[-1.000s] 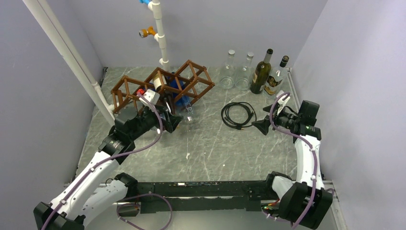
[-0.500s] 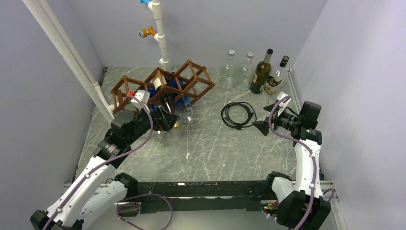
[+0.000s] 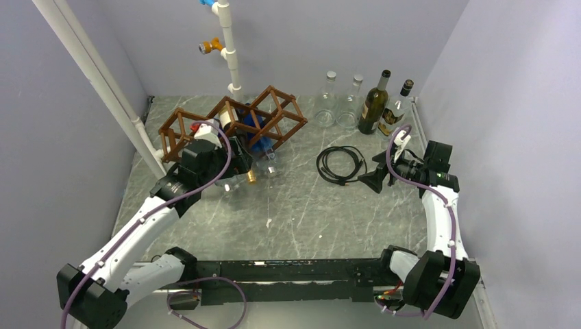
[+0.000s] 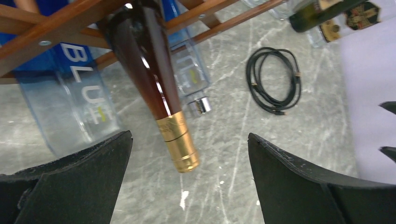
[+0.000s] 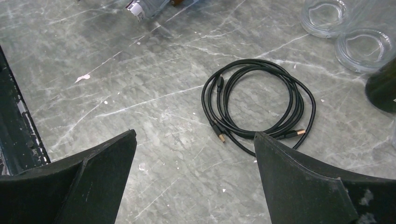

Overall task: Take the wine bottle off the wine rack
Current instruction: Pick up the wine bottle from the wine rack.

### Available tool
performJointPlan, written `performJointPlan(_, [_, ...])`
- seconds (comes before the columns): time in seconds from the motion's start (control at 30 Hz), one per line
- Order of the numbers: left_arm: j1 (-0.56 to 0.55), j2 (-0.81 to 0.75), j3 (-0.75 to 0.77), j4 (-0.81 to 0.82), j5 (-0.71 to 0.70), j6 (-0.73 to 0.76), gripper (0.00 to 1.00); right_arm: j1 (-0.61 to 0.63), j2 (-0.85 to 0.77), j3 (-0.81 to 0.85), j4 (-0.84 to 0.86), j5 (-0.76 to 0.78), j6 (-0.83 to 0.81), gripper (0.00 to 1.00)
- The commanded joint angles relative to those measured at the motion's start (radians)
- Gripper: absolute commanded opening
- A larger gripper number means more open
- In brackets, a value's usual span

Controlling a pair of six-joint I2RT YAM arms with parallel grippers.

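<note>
The brown wooden wine rack (image 3: 179, 130) (image 4: 60, 28) stands at the back left of the table. A dark brown wine bottle (image 4: 150, 70) with a gold cap (image 4: 180, 147) (image 3: 251, 177) lies in one of its cells, neck sticking out and sloping down. My left gripper (image 3: 238, 168) (image 4: 189, 135) is open at that neck. The gold cap reaches in between the two fingers and touches neither. My right gripper (image 3: 373, 179) (image 5: 195, 135) hangs open over bare table at the right, holding nothing.
A blue-lettered clear bottle (image 4: 70, 93) and a clear bottle with a silver cap (image 4: 191, 74) also lie in the rack. A coiled black cable (image 3: 340, 164) (image 5: 257, 100) lies mid-table. Three clear bottles (image 3: 327, 99) and one dark bottle (image 3: 374, 103) stand at the back right. A white pipe (image 3: 229, 48) rises behind the rack.
My left arm has swung in toward the rack, bringing its open gripper down around the bottle's gold cap. The right gripper has barely moved.
</note>
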Motion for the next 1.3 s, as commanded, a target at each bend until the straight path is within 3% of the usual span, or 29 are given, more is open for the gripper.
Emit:
performJointPlan(0.0, [-0.001, -0.02, 0.004, -0.015, -0.141, 0.083, 0.99, 0.004, 0.006, 0.046, -0.013, 0.0, -0.033, 0.99])
performJointPlan(0.17, [-0.001, -0.101, -0.114, -0.005, -0.269, 0.107, 0.99, 0.005, 0.017, 0.046, -0.016, 0.002, -0.035, 0.99])
performJointPlan(0.37, [0.011, -0.177, -0.26, 0.175, -0.25, 0.215, 1.0, 0.008, 0.033, 0.045, -0.014, 0.004, -0.036, 1.0])
performJointPlan(0.43, [0.032, -0.153, -0.253, 0.164, -0.227, 0.22, 1.0, 0.008, 0.036, 0.043, -0.013, 0.007, -0.036, 0.99])
performJointPlan(0.63, [0.091, -0.112, -0.203, 0.217, 0.039, 0.205, 0.98, 0.009, 0.044, 0.042, -0.012, 0.013, -0.036, 0.99])
performJointPlan(0.8, [0.099, -0.067, -0.156, 0.246, 0.126, 0.14, 1.0, 0.017, 0.05, 0.042, -0.015, 0.018, -0.042, 0.99])
performJointPlan(1.27, [0.112, 0.142, -0.16, 0.447, 0.077, -0.026, 0.99, 0.027, 0.044, 0.04, -0.018, 0.032, -0.052, 0.99])
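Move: The brown wine bottle's middle lies about 13 cm ahead of my left hand, 3 cm to its left and 5 cm lower; the gold neck tip is roughly 8 cm below me, 2 cm back and 1 cm left. The blue-lettered bottle's middle is some 12 cm ahead, 9 cm left, 15 cm down, the small clear bottle about 17 cm ahead, 2 cm right, 17 cm down. From my right hand, the wine bottle is about 14 cm ahead, 39 cm left, 2 cm lower. With the fingers staying open, I swing my left hand about 6 cm left and as far down, rolling its left side up some 15 degrees. Then I reverse, rising to the right and levelling the hand, and finish by reaching forward and down over the wine bottle's neck. ##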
